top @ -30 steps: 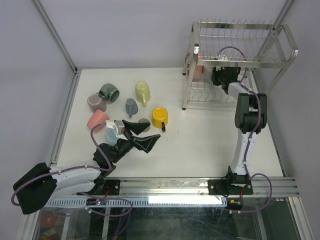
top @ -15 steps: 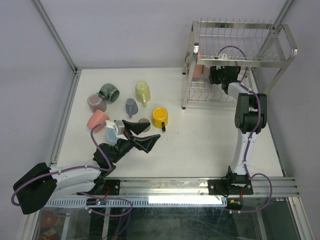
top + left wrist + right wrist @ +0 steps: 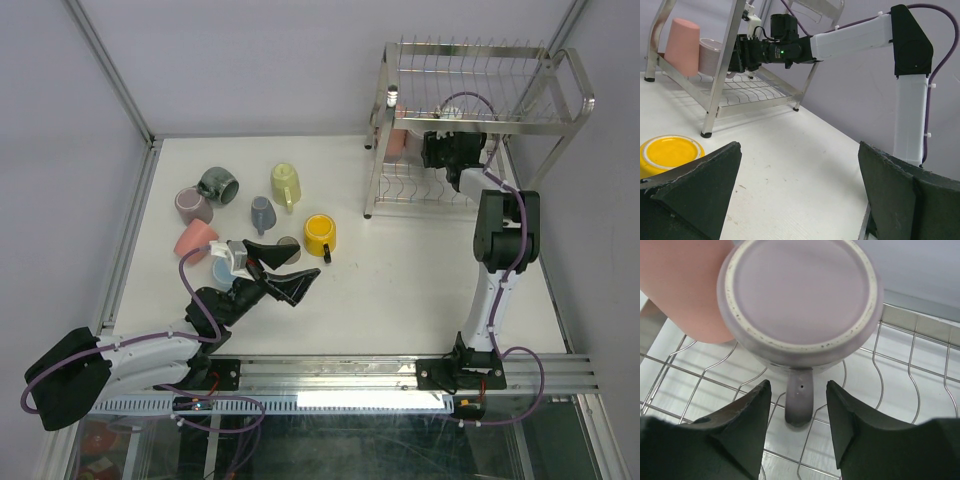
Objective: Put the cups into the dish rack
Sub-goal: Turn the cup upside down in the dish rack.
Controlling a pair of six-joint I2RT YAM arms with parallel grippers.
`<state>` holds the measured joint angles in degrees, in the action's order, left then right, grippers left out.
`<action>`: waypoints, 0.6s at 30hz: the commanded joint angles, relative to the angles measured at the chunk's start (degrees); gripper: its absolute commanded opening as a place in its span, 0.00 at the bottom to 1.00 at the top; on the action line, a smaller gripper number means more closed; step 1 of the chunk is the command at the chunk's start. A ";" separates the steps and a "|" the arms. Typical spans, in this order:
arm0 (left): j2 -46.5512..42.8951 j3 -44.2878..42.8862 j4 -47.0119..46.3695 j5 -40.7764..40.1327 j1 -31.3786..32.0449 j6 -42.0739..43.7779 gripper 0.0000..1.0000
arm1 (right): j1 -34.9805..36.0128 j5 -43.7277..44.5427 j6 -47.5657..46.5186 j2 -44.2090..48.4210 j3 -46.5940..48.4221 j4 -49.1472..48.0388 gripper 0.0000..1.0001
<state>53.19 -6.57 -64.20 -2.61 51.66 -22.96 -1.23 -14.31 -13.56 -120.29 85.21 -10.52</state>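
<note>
The chrome dish rack (image 3: pixel 540 125) stands at the back right. On its lower wire shelf, a mauve mug (image 3: pixel 800 295) sits upside down next to a salmon pink cup (image 3: pixel 685 285). My right gripper (image 3: pixel 797 387) is open, its jaws either side of the mug's handle (image 3: pixel 800 400) without touching it. Several cups lie on the table at the left, among them yellow (image 3: pixel 319 235), pale yellow-green (image 3: pixel 285 183), grey-blue (image 3: pixel 262 213), dark grey-green (image 3: pixel 216 184), mauve (image 3: pixel 193 205) and salmon pink (image 3: pixel 195 240). My left gripper (image 3: pixel 305 262) hovers open and empty beside the yellow cup (image 3: pixel 667 155).
The rack's front legs (image 3: pixel 715 95) stand on the white table. A metal frame rail (image 3: pixel 125 270) runs along the table's left edge. The right arm (image 3: pixel 500 230) reaches from the near edge up to the rack. A light blue cup (image 3: pixel 222 272) lies partly under the left arm.
My right gripper has opened and let go of the mauve mug's handle, and it has drawn back slightly. The left arm has barely moved.
</note>
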 commanded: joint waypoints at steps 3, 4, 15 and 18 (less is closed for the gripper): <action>-0.89 0.23 -0.83 0.50 -0.45 -0.13 0.99 | -1.13 -0.38 0.20 3.31 0.63 -3.25 0.47; -0.89 0.24 -0.86 0.50 -0.46 -0.17 0.99 | -1.11 -0.37 0.20 3.11 0.85 -3.19 0.45; -0.83 0.33 -0.75 0.37 -0.50 -0.24 0.99 | -1.23 -3.07 1.12 0.97 3.04 -2.37 0.15; -0.65 0.24 -0.70 0.27 -0.50 -0.24 0.99 | -1.22 -3.08 1.46 0.53 4.18 -2.40 0.08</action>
<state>53.12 -6.57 -63.79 -2.61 51.66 -23.16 -2.17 -15.94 -12.71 -120.33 85.30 -10.39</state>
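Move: The purple cup stands upside down on the rack's lower shelf. Its middle is about 6 cm ahead of the right hand and 3 cm to its left, roughly level with it, and its handle already sits between the open fingertips, about 1 cm ahead and 1 cm down. The pink cup stands next to it, some 8 cm ahead and 11 cm left of the right hand. From the left hand the purple cup lies about 45 cm ahead, 29 cm right and 11 cm lower. The right hand stays at its depth and height at the purple cup's handle, shifting barely 1 cm to its right and then easing about half of that back left, with the wrist practically unturned. Meanwhile the half-open fingers close to about a quarter of their range, until both fingertips touch the handle and pinch it from its two sides. ##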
